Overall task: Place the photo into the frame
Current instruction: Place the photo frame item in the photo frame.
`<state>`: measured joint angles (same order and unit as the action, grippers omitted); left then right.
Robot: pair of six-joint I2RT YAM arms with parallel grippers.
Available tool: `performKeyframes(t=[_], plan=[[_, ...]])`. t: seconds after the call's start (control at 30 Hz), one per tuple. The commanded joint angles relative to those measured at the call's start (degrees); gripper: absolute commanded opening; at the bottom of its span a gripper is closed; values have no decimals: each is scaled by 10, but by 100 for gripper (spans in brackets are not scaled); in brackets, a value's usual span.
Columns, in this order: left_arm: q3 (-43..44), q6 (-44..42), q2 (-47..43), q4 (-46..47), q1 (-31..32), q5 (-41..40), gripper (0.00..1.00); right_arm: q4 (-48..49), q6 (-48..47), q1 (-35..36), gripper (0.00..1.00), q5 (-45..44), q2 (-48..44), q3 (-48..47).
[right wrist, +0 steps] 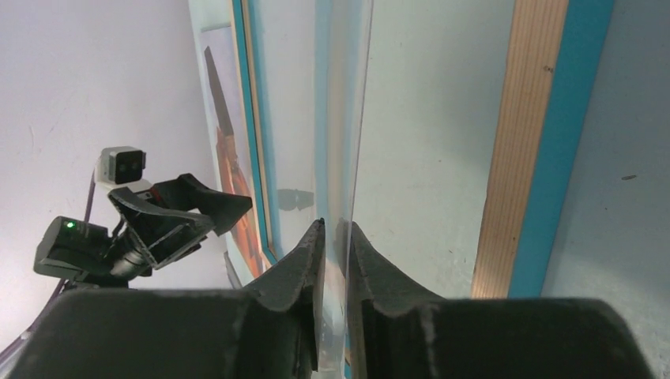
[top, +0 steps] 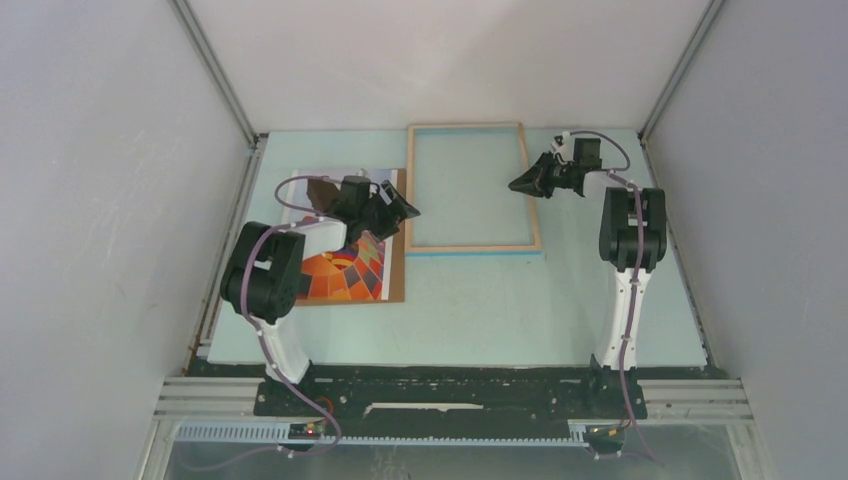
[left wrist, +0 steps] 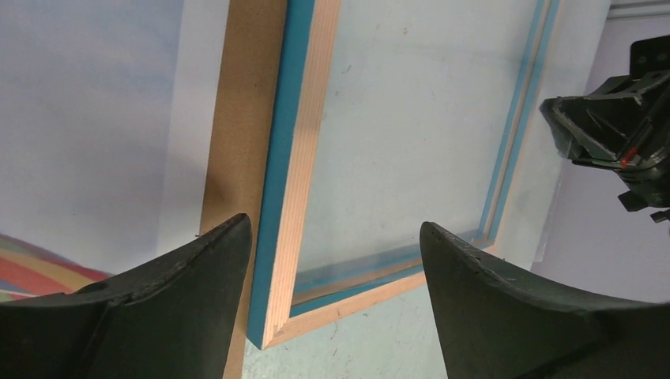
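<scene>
The frame (top: 470, 247) lies flat at the table's back middle, light wood up with turquoise edges (left wrist: 300, 158). Left of it the photo (top: 345, 275), an orange-red balloon print, rests on a brown backing board (top: 397, 270). My left gripper (top: 400, 208) hovers open over the board's right edge and the frame's left rail (left wrist: 336, 229), holding nothing. My right gripper (top: 518, 185) is at the frame's right rail (right wrist: 521, 158). Its jaws stand slightly apart (right wrist: 336, 225), with the edge of a clear pane (right wrist: 359, 118) between them, so it is open by a narrow gap.
White enclosure walls (top: 120, 200) close in the left, back and right. The pale green table mat (top: 480, 310) ends at a black rail by the arm bases. The left arm's body (top: 265, 275) covers part of the photo.
</scene>
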<state>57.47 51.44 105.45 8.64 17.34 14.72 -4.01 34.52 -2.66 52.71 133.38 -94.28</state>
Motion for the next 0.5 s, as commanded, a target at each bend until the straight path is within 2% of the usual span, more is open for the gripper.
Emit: performKeyframes(t=[0.0, 0.3, 0.4, 0.47], plan=[[-2, -7, -40, 10, 3, -8, 85, -24, -31, 9, 25, -17, -25, -25], [-12, -14, -59, 10, 2, -5, 86, -87, -71, 12, 43, -69, -52, -33], [-3, -26, -62, 1, 4, -11, 86, -97, -77, 13, 55, -74, -55, -37], [7, -38, -64, -9, 10, -14, 86, -102, -79, 15, 58, -78, -57, -38]])
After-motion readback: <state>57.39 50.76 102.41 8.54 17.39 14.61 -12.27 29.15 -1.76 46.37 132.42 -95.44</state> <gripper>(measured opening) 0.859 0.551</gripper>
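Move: The right hand, its fingers only slightly apart around the clear sheet's right edge, has the photo frame's middle about 11 cm to its left and 2 cm ahead, a few centimetres below. The frame's right bar runs some 4 cm to its right, its middle 2 cm ahead. From the open left hand the frame's middle lies roughly 13 cm right and 11 cm ahead, with the balloon photo 14 cm left and 3 cm back. Open the right gripper from nearly shut to about half wide to let the clear sheet's edge go just inside the frame's right bar, sinking a good 1 cm and dipping the fingertips some 5 degrees as you do. Raise the left gripper about 2 cm straight up over the frame's left side, fingers kept wide open. ##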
